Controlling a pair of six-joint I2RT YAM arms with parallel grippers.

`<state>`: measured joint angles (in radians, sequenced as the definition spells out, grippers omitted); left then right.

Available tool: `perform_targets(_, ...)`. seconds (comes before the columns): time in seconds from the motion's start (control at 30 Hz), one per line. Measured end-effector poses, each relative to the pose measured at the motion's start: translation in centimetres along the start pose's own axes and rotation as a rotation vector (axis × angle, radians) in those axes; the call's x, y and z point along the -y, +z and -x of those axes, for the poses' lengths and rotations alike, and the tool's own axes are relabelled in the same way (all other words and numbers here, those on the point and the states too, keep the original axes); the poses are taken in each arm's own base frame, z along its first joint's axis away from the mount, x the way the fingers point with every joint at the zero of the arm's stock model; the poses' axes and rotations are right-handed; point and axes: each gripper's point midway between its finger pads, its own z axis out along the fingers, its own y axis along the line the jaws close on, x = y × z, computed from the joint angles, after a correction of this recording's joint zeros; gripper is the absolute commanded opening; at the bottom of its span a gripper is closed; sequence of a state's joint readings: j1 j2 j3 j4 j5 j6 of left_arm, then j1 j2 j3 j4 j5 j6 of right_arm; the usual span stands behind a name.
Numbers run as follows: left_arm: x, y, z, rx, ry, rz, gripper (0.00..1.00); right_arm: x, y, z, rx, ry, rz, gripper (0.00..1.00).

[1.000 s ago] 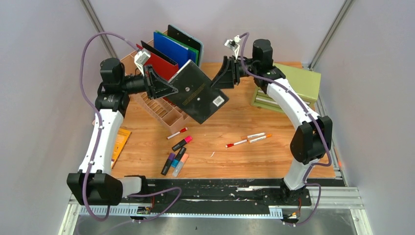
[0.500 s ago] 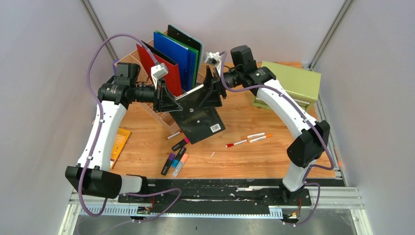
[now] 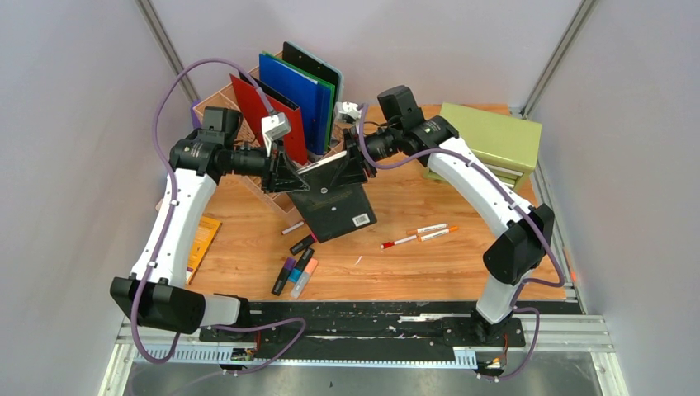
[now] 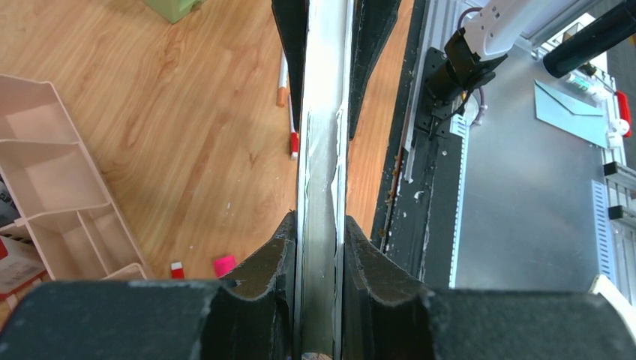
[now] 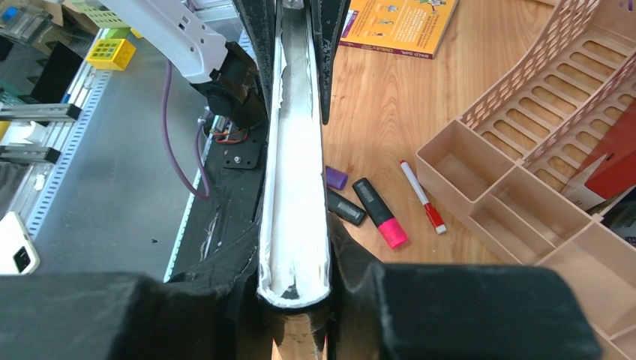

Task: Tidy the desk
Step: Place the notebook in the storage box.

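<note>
A black book [image 3: 337, 206] with a barcode label hangs tilted above the desk [image 3: 429, 272], just in front of the beige organiser [image 3: 266, 188]. My left gripper [image 3: 302, 178] is shut on its upper left edge. My right gripper [image 3: 347, 167] clamps the upper right edge. In the left wrist view the left gripper [image 4: 322, 236] presses both covers of the book [image 4: 323, 150], its grey page edge between them. Seen from the right wrist, the right gripper [image 5: 295, 281] grips the book [image 5: 294, 172] across its white page edge.
Red, blue and green folders [image 3: 293, 95] stand in the organiser at the back. A green drawer cabinet [image 3: 487, 139] sits back right. Loose pens [image 3: 419, 236] and highlighters [image 3: 297, 266] lie on the desk under and in front of the book. An orange booklet [image 3: 202, 239] lies left.
Both arms carried the book toward the front of the desk, and it now hangs lower and steeper. The right gripper shifted from the book's right corner to its top edge.
</note>
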<state>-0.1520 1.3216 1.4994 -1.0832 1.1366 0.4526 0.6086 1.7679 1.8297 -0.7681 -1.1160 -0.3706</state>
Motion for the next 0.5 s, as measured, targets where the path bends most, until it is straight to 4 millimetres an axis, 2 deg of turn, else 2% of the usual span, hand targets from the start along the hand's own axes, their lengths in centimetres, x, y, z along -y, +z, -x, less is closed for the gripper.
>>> perform_targets(0.1, -0.2, 0.1, 0.0, -0.004, 0.017, 0.0, 0.0, 0.2, -0.1, -0.1, -0.007, -0.013, -0.014, 0.0)
perform_targets(0.17, -0.3, 0.2, 0.0, -0.006, 0.023, -0.001, 0.13, 0.2, -0.2, -0.2, -0.013, -0.016, -0.023, 0.0)
perform_targets(0.2, -0.4, 0.2, -0.1, -0.006, 0.023, -0.003, 0.26, 0.2, -0.2, -0.2, -0.016, -0.015, -0.027, 0.0)
perform_targets(0.23, -0.4, 0.3, 0.0, -0.007, 0.024, -0.004, 0.33, 0.2, -0.3, -0.2, -0.018, -0.014, -0.03, 0.0)
perform_targets(0.27, -0.5, 0.3, 0.0, -0.008, 0.025, -0.004, 0.46, 0.2, -0.3, -0.2, -0.018, -0.016, -0.034, 0.0)
perform_targets(0.3, -0.6, 0.3, 0.1, -0.009, 0.028, -0.002, 0.51, 0.3, -0.4, -0.2, -0.019, -0.016, -0.04, 0.0)
perform_targets(0.33, -0.8, 0.3, 0.0, -0.014, 0.023, 0.006, 0.61, 0.4, -0.4, -0.2, -0.023, -0.015, -0.049, 0.0)
perform_targets(0.4, -1.2, 0.2, 0.0, -0.02, 0.022, 0.028, 0.75, 0.8, -0.6, -0.7, -0.045, 0.001, -0.084, 0.0)
perform_targets(0.5, -2.1, -0.1, 0.1, -0.031, 0.024, 0.083, 0.88, 1.5, -1.1, -1.2, -0.069, 0.021, -0.134, 0.0)
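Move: The notebook hangs between both hands, its middle some 8 cm right of the left hand, 1 cm ahead and 8 cm below. From the right hand, the storage box it is bound for lies about 18 cm ahead, 18 cm left and 18 cm down; the red folder in it is roughly 21 cm ahead and 19 cm left, and the pink highlighter 5 cm back and 9 cm left on the table. The notebook passes to the right hand alone: the left fingers, shut on its edge at first, open wide and let go while that hand eases about 2 cm forward, the edge still lying between the parted fingers. The right hand keeps its pinch and shifts about 2 cm in all, forward, right and down, its fingers tipping downward and the wrist turning a little clockwise, under 10 degrees. ##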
